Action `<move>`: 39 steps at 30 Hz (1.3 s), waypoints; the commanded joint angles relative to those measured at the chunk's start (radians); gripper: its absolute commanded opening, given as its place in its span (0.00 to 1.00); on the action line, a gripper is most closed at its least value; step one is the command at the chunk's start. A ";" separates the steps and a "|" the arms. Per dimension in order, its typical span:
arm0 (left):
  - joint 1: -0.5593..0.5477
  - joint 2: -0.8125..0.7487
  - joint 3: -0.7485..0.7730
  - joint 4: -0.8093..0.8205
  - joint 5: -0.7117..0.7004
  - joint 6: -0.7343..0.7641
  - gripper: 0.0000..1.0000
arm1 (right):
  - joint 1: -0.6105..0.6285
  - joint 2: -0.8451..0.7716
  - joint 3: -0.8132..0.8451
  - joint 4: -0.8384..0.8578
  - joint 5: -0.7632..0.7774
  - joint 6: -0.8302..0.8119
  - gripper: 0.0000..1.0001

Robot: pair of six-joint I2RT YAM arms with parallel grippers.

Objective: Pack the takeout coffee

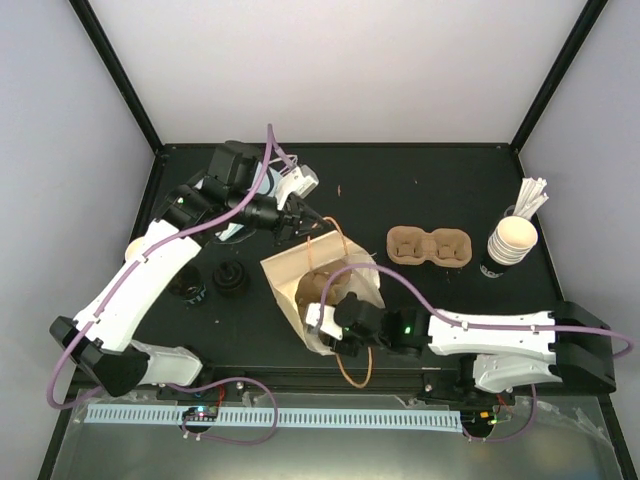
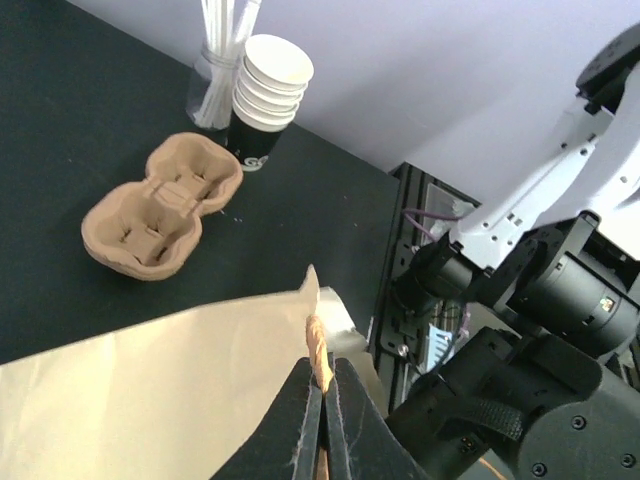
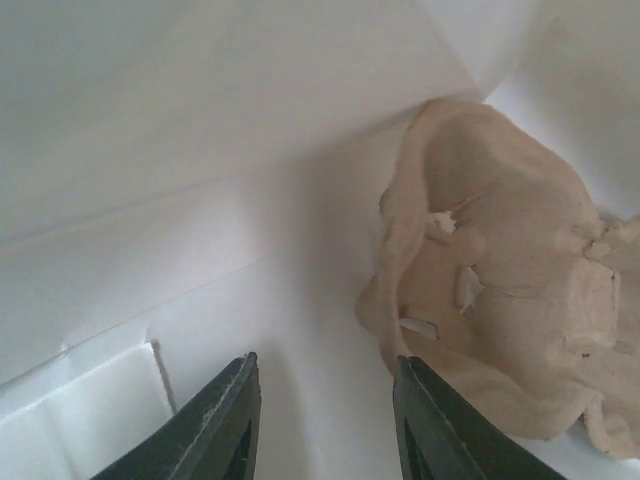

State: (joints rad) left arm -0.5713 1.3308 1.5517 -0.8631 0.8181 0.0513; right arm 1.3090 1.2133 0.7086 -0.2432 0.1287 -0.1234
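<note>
The takeout coffee (image 1: 133, 247) shows only as a cream round edge at the far left, mostly hidden behind my left arm. A brown paper bag (image 1: 290, 270) lies open in the middle of the table. My left gripper (image 1: 298, 216) (image 2: 325, 385) is shut on the bag's orange twisted handle (image 2: 319, 345) at the bag's far edge. My right gripper (image 1: 326, 322) (image 3: 325, 400) reaches inside the bag, open, with nothing between its fingers. A pulp carrier (image 3: 500, 270) (image 1: 318, 287) lies inside the bag, just right of the right fingertip.
A second pulp carrier (image 1: 428, 245) (image 2: 160, 205) sits on the table right of the bag. A stack of cups (image 1: 510, 240) (image 2: 268, 95) with white sticks (image 1: 532, 195) (image 2: 220, 50) stands at the far right. Black lids (image 1: 230, 280) lie left of the bag. The bag's other handle (image 1: 355, 372) loops toward the front edge.
</note>
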 commanded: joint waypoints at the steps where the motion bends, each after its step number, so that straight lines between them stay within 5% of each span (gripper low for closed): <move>1: -0.010 -0.058 -0.044 -0.029 0.059 0.055 0.01 | 0.054 0.030 -0.029 0.086 0.141 -0.192 0.41; 16: -0.051 -0.202 -0.220 -0.071 0.105 0.088 0.02 | 0.057 0.151 -0.031 0.244 0.350 -0.571 0.41; 39: -0.086 -0.234 -0.194 -0.016 0.207 0.045 0.02 | 0.055 0.271 -0.067 0.502 0.185 -0.786 0.40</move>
State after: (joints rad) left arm -0.6502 1.1252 1.3251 -0.9337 0.9520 0.1192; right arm 1.3621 1.4448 0.6159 0.1783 0.3470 -0.8680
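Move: For the right hand, whose open fingers are already inside the paper bag, the cup holder in there lies about 7 cm ahead, hardly to either side and some 3 cm lower. The second cup holder, out on the table, is roughly 19 cm ahead, 28 cm right and 10 cm down; the black lids are about 12 cm ahead and 15 cm left, 9 cm down. From the left hand, still pinching one bag handle, the holder in the bag is some 5 cm back, barely left and 26 cm below. Down and forward first, by about 3 cm each, then left and down again after a small rise, the right hand works further into the bag towards the cup holder, rolling some 45 degrees about the line of its fingers (counter-clockwise looking along them), fingers staying part-open. The left keeps its pinch on the handle and draws it back towards the base about 9 cm, sinking slightly and turning a little clockwise. ##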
